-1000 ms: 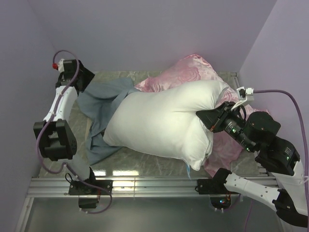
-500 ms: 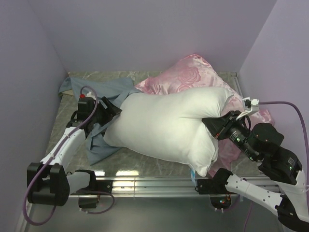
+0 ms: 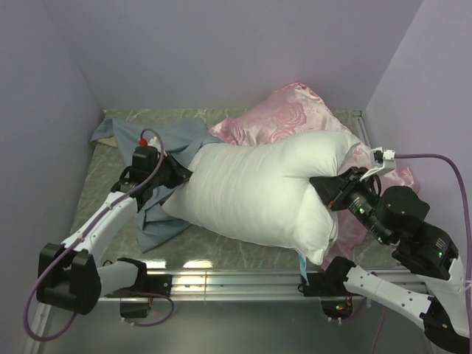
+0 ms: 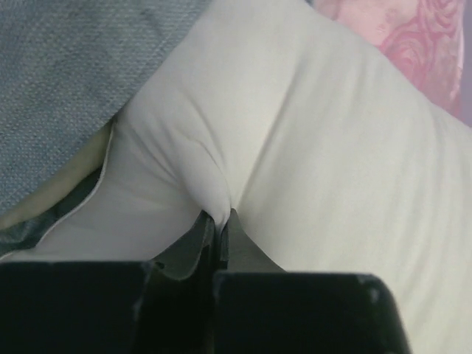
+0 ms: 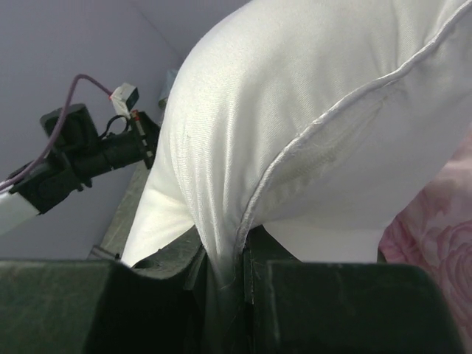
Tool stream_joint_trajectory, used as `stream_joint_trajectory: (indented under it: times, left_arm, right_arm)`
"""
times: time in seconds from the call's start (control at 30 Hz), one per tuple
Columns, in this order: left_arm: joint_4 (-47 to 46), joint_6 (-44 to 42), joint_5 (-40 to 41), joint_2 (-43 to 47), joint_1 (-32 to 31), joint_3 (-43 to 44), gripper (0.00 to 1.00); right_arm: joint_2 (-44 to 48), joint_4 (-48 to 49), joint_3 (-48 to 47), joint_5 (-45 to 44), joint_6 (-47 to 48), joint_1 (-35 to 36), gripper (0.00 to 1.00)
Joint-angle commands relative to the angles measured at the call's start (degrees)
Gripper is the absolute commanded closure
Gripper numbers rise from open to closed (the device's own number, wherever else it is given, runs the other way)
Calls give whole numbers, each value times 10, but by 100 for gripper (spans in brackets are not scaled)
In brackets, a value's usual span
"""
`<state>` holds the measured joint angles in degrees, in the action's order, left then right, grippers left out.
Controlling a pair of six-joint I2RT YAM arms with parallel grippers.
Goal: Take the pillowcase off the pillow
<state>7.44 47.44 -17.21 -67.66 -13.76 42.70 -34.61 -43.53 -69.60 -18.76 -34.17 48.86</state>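
Note:
The white pillow [image 3: 258,188] lies bare across the table's middle, its blue tag [image 3: 302,267] hanging at the near edge. The pillowcase [image 3: 158,166], grey-blue side out, lies crumpled at the left, partly under the pillow's left end. My left gripper [image 3: 184,177] is shut on a pinch of the pillow's left end; in the left wrist view the gripper [image 4: 220,221] nips white cloth [image 4: 295,147], with pillowcase [image 4: 66,81] at the upper left. My right gripper [image 3: 324,188] is shut on the pillow's right side; in the right wrist view the gripper [image 5: 225,258] clamps the piped seam [image 5: 310,140].
A pink satin rose-patterned cushion [image 3: 284,114] lies behind and under the pillow's right end, reaching the right wall. Purple walls close the back and both sides. A metal rail [image 3: 236,284] runs along the near edge. The left arm [image 5: 81,158] shows in the right wrist view.
My left arm came down from the back left corner to the pillow's left end and shut on it. The pillow shifted a little to the right. The right gripper kept its hold.

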Motion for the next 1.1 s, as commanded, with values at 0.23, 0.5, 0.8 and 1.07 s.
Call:
stream_joint_trajectory:
  times: [0.23, 0.5, 0.8, 1.07]
  left_arm:
    - [70, 47, -56, 157, -69, 195, 99]
    - [108, 13, 33, 181, -69, 281, 100]
    - [54, 117, -14, 198, -70, 304, 99]
    - [129, 151, 15, 213, -69, 349, 99]
  right_arm:
    - [-58, 45, -67, -83, 19, 0, 100]
    - [-69, 47, -80, -102, 25, -1, 100]
    - [-93, 26, -84, -143, 32, -1, 100]
    - [-153, 27, -55, -119, 26, -3, 100]
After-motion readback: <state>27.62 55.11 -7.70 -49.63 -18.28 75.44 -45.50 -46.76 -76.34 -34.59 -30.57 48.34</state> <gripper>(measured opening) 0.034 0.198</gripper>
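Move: The left fingers already pinch the bare pillow near its left end; the pillow's middle lies about 19 cm to their right, 8 cm back and 9 cm higher. The blue-grey pillowcase is heaped some 11 cm left of the left hand, 6 cm ahead and 13 cm below. From the right hand, clamped high on the other end, the pillow's middle is about 18 cm left, 7 cm ahead and 12 cm below, with the pink cushion 25 cm ahead, 8 cm right and 32 cm below. Keeping its pinch on the white pillow, the left hand hoists its end nearly 30 cm, away from the table, drawing back about 6 cm and tipping its fingers up some 25 degrees. The right hand keeps its grip on the other end, easing forward about 5 cm and a little right, rising slightly before sinking again, and turning some 15 degrees clockwise as its left side rolls down. ##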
